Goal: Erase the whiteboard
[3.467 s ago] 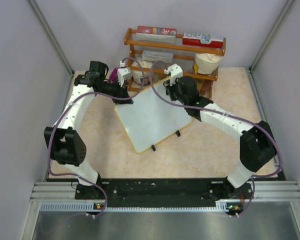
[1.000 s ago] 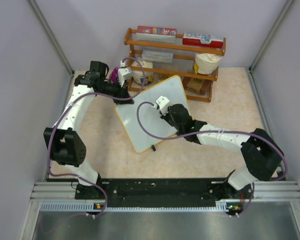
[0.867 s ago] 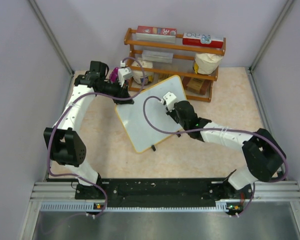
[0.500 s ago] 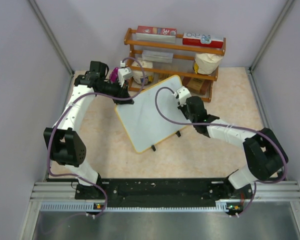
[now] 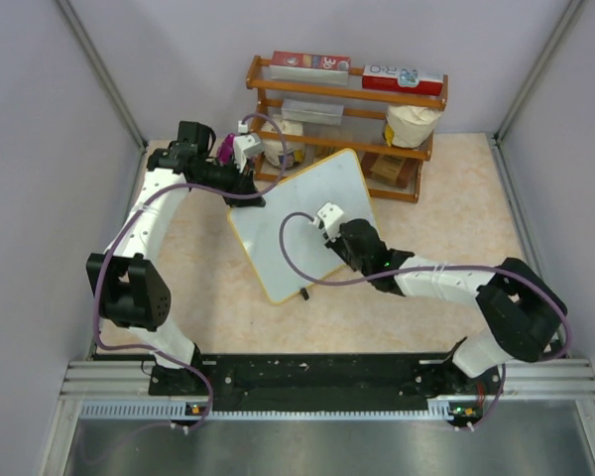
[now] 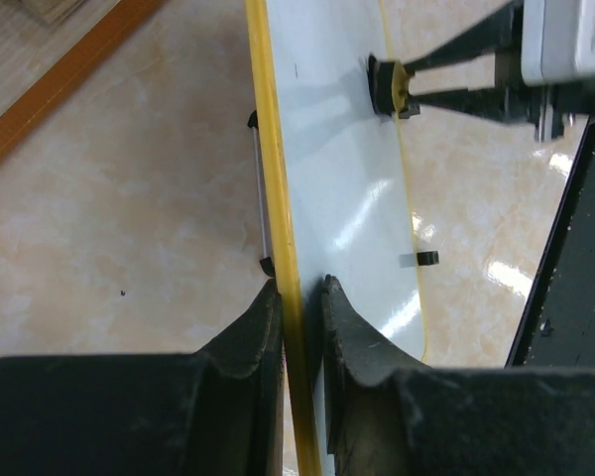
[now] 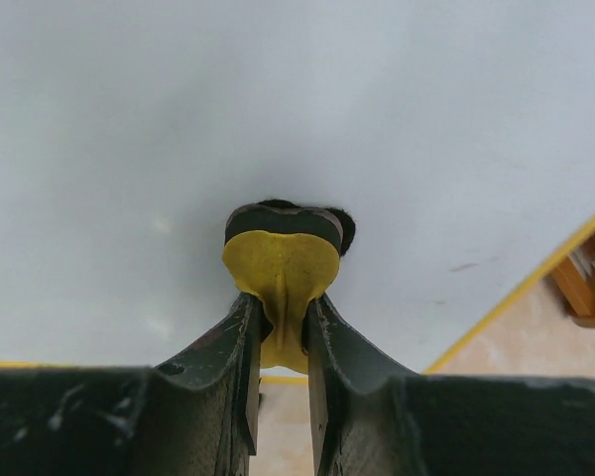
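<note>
The whiteboard [image 5: 278, 238], white with a thin yellow frame and two black feet, stands tilted at the table's middle. My left gripper [image 5: 246, 193] is shut on its far left edge; in the left wrist view the two fingers pinch the yellow frame [image 6: 299, 297]. My right gripper [image 5: 325, 230] is shut on a small yellow eraser [image 7: 283, 263], whose black pad presses flat on the board face [image 7: 278, 99]. The left wrist view shows that eraser [image 6: 392, 87] against the board [image 6: 337, 178]. A faint short mark [image 7: 466, 266] lies near the board's edge.
A wooden shelf [image 5: 342, 94] with boxes and a pale bag [image 5: 412, 124] stands right behind the board. A purple thing [image 5: 223, 149] sits beside the left wrist. Grey walls close in on both sides. A purple cable [image 5: 288, 253] loops over the board.
My right gripper carried the eraser up toward the board's far right edge, then back down-left to its middle. The left gripper and the board stayed still.
</note>
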Controlling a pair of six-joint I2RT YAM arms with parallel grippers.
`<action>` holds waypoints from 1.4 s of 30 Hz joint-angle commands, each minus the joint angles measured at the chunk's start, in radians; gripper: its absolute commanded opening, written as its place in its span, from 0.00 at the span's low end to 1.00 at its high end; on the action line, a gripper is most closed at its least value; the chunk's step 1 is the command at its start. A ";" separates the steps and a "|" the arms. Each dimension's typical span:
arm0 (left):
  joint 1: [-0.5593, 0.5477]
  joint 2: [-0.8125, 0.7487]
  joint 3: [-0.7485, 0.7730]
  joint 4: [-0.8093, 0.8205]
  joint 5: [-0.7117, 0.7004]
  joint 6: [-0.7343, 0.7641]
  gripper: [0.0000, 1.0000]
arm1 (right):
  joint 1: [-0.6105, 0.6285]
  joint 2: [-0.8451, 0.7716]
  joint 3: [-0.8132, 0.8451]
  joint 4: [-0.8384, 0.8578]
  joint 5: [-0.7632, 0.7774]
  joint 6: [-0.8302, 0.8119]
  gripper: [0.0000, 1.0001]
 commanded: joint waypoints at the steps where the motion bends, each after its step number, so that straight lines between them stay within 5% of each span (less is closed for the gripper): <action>1: -0.030 -0.011 -0.019 -0.040 0.004 0.075 0.00 | 0.124 0.051 0.052 0.041 -0.036 0.016 0.00; 23: -0.030 -0.020 -0.034 -0.039 0.005 0.071 0.00 | 0.478 0.288 0.392 -0.108 -0.037 -0.018 0.00; 37: -0.030 -0.029 -0.031 -0.037 -0.013 0.063 0.00 | 0.462 -0.033 0.227 -0.171 0.059 -0.119 0.00; 42: -0.030 -0.029 -0.030 -0.033 -0.024 0.060 0.00 | 0.333 -0.115 0.211 -0.209 0.014 -0.110 0.00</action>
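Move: Below and to the left of the right hand, which still pinches the eraser on the whiteboard, the board's lower-left corner lies about 12 cm back, 15 cm left and 5 cm lower. The left clip on the bottom edge is some 11 cm back and 6 cm left, the right clip roughly 5 cm back and 6 cm right, both about 6 cm lower. From the left hand, still gripping the upper-left corner, that lower-left corner is about 21 cm back, 4 cm right and 15 cm below. Sweeping left and back roughly parallel to the bottom edge, the right hand carries the eraser some 23 cm to the lower-left corner region, turning nearly 30 degrees counter-clockwise. It then lifts about 7 cm and swings some 6 cm back to the right, taking the eraser off the surface, grip kept. The left hand holds the board's upper-left corner nearly still. ##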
